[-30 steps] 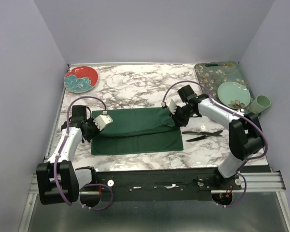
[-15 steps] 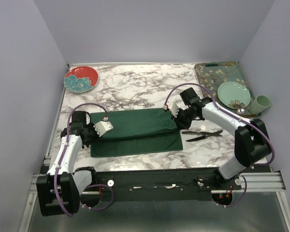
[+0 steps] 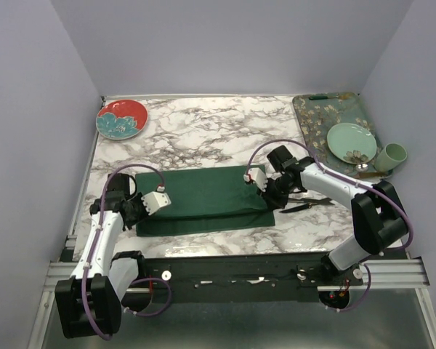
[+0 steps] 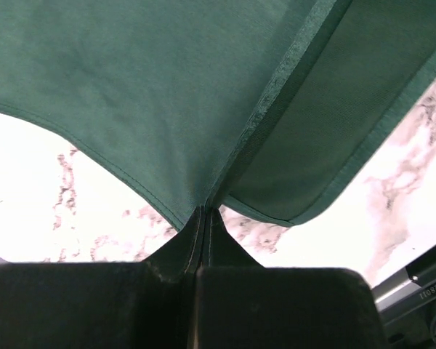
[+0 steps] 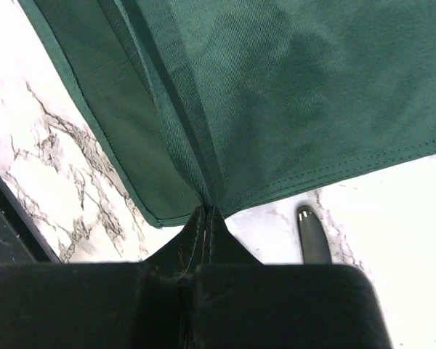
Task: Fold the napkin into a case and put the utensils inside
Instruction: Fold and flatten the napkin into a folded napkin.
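Note:
The dark green napkin (image 3: pixel 203 198) lies folded on the marble table (image 3: pixel 203 131), a long rectangle with its upper layer lifted at both ends. My left gripper (image 3: pixel 139 211) is shut on the napkin's left edge (image 4: pixel 167 109); the cloth runs straight into the pinched jaws (image 4: pixel 205 211). My right gripper (image 3: pixel 270 190) is shut on the napkin's right edge (image 5: pixel 291 94), the cloth meeting its closed tips (image 5: pixel 206 211). The two black utensils (image 3: pixel 309 203) lie just right of the right gripper. One utensil handle (image 5: pixel 312 236) shows under the right wrist.
A red floral plate (image 3: pixel 121 118) sits at the back left. The teal floral tray (image 3: pixel 327 109) at the back right carries a pale green plate (image 3: pixel 351 142). A green cup (image 3: pixel 392 155) stands beside it. The metal rail (image 3: pixel 240 273) runs along the near edge.
Both grippers have drawn the napkin's held edge toward the near side. The visible cloth has become narrower front to back. The right gripper now sits closer to the utensils.

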{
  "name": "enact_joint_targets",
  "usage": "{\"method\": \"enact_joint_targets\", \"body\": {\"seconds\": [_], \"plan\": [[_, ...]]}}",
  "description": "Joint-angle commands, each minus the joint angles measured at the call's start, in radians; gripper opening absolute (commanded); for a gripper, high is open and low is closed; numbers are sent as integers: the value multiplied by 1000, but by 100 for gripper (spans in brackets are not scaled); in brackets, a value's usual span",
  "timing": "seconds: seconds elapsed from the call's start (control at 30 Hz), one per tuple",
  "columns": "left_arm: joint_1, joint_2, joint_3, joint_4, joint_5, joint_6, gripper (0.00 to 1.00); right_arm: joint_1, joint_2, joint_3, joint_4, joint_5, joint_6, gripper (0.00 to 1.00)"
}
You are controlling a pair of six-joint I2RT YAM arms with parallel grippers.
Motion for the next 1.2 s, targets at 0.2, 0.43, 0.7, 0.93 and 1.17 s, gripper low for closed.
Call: {"method": "enact_joint_targets", "body": {"seconds": [0.2, 0.43, 0.7, 0.93, 1.17], "plan": [[2, -77, -26, -86, -24, 51, 0, 13, -24, -15, -14, 29, -22, 1], [0, -98, -47, -95, -27, 66, 22, 13, -2, -8, -43, 20, -42, 13], [3, -193, 37, -141, 51, 55, 48, 13, -90, 107, -173, -48, -45, 66], [6, -103, 172, -109, 143, -77, 57, 12, -27, 248, -200, -57, 13, 70], [6, 151, 247, 73, 58, -277, 53, 12, 204, 437, -117, 7, 189, 65]]}}
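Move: Straight back from the left hand, some 4 cm behind and 2 cm below, is the near-left corner of the napkin's bottom layer; the far crease is about 14 cm ahead. The right hand has the near-right corner roughly 3 cm behind and 1 cm below, the far crease some 14 cm ahead, and the utensils' middle about 10 cm to its right and 3 cm ahead. Drawing the still-pinched upper edge towards the near edge, the left hand backs about 2 cm while sinking slightly; the right barely shifts, its corner already low. Both then open and let go, and rise some 6 to 8 cm while going forward over the folded napkin, the right also to its left. ##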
